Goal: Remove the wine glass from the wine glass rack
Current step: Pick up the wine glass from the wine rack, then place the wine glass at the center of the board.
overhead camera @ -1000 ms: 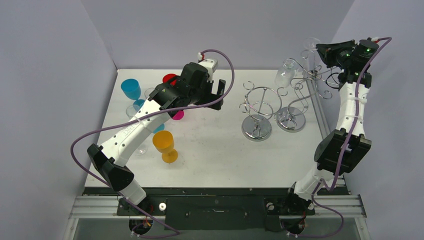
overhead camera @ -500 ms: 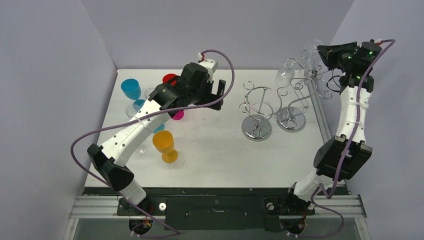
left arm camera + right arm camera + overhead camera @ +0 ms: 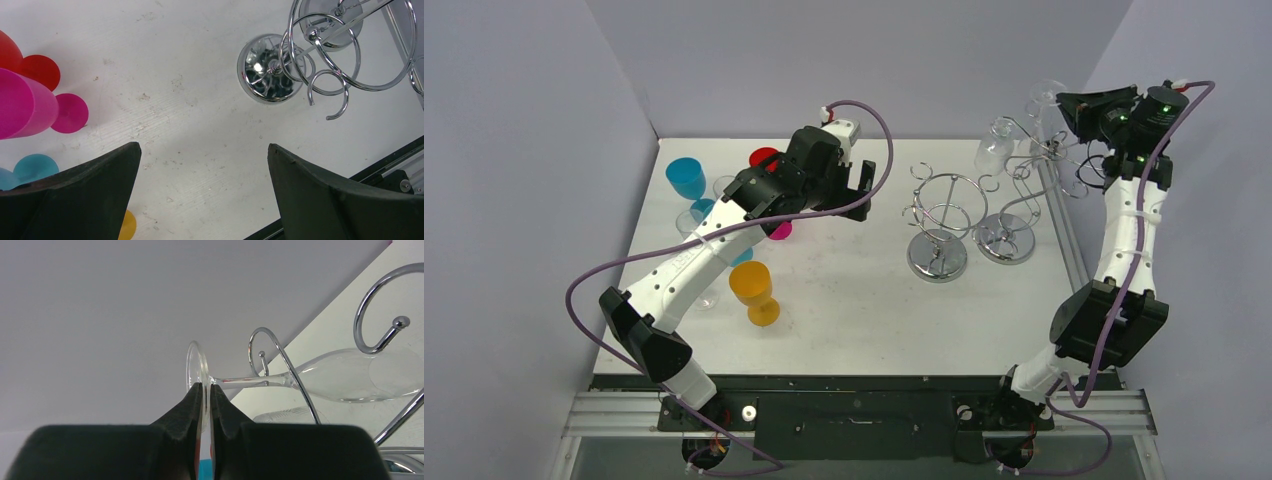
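A clear wine glass point(image 3: 994, 148) lies tilted on the top hooks of the chrome wine glass rack point(image 3: 1014, 205) at the table's back right. My right gripper point(image 3: 1064, 103) is shut on the edge of the glass's round foot point(image 3: 196, 371). In the right wrist view the stem point(image 3: 250, 381) runs through a chrome loop point(image 3: 272, 347) to the bowl point(image 3: 360, 375). The right gripper point(image 3: 206, 386) pinches the foot between both pads. My left gripper point(image 3: 856, 190) hovers open over the table's middle, holding nothing, and its jaws point(image 3: 204, 150) stand wide apart.
A second chrome rack point(image 3: 939, 215) stands left of the first, its base point(image 3: 270, 70) in the left wrist view. Coloured plastic goblets crowd the left side: blue point(image 3: 686, 178), red point(image 3: 764, 157), pink point(image 3: 25, 107), orange point(image 3: 754, 290). A metal rail point(image 3: 1064, 235) runs along the right table edge.
The right arm's elbow has sunk a little toward the near edge and its wrist has edged right, with the glass foot still pinched. The left arm has not moved.
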Controlling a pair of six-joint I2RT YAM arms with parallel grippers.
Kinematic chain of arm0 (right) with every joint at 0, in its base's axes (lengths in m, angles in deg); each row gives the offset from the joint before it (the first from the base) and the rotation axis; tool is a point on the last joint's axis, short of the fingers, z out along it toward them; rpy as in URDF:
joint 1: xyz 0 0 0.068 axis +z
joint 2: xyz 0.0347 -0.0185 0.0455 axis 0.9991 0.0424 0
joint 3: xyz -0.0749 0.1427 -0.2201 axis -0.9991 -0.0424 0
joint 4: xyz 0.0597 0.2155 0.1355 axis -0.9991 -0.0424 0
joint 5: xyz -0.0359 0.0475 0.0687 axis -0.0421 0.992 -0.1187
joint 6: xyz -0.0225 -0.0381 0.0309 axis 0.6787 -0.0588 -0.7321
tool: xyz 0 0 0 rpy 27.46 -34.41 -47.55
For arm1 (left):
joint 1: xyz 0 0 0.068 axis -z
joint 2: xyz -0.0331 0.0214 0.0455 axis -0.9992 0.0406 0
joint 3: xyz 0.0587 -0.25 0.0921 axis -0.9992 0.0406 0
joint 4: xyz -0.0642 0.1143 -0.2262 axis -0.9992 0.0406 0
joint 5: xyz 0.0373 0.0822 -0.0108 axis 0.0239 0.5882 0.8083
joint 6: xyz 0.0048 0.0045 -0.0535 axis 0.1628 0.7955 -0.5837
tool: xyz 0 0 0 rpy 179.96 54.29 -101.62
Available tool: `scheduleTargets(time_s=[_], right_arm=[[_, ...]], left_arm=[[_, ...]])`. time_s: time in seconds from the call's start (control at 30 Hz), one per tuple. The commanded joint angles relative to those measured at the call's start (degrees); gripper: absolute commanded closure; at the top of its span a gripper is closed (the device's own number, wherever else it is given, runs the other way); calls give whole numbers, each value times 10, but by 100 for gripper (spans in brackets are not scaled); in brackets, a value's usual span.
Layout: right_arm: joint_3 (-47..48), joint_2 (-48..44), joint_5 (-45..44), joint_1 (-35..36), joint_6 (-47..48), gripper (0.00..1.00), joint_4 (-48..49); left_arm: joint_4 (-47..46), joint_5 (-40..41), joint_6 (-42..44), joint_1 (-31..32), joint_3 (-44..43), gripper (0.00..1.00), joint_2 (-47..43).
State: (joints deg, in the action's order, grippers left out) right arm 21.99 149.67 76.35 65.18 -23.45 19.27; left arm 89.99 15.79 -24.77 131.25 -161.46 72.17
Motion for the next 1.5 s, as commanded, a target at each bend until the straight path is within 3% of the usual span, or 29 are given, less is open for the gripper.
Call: scheduleTargets(time_s=[0.0,0.9,1.2,1.47], right_arm=[[-2,-33,16,10,6,100,25],[70,11,-26,89,-12,100,32],[100,42,-32,116,-36,100,76],[118,73,-36,140,-77,100,177]], left_arm=[[-29,-4,-3,2,4,4,-19],[-19,6,-1,-2,-1,4,-32],[-14,6,-1,-10,-8,4,-34],[-22,-12,-8,-34,-12,4,-36]])
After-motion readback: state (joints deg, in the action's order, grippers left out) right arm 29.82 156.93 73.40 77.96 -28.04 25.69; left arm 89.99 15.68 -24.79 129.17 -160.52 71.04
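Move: The clear wine glass hangs upside down, its foot's rim already pinched in the right fingers; its middle is about 10 cm below that hand and 3 cm left, roughly level fore and aft. The tall rack's middle lies some 8 cm back, 2 cm left and 22 cm below, the other hanging glass about 7 cm back, 12 cm left and 10 cm below. The held glass is about 14 cm ahead and 34 cm right of the left hand, near its height. The glass, bowl still down and its foot kept in the right hand's closed fingers, is carried left by some 9 cm: level at first, then also lifting about 3 cm and reaching roughly 4 cm forward, away from the tall rack's post and out ahead of the other hanging glass. The wrist swings about 10 degrees counter-clockwise on the way. ##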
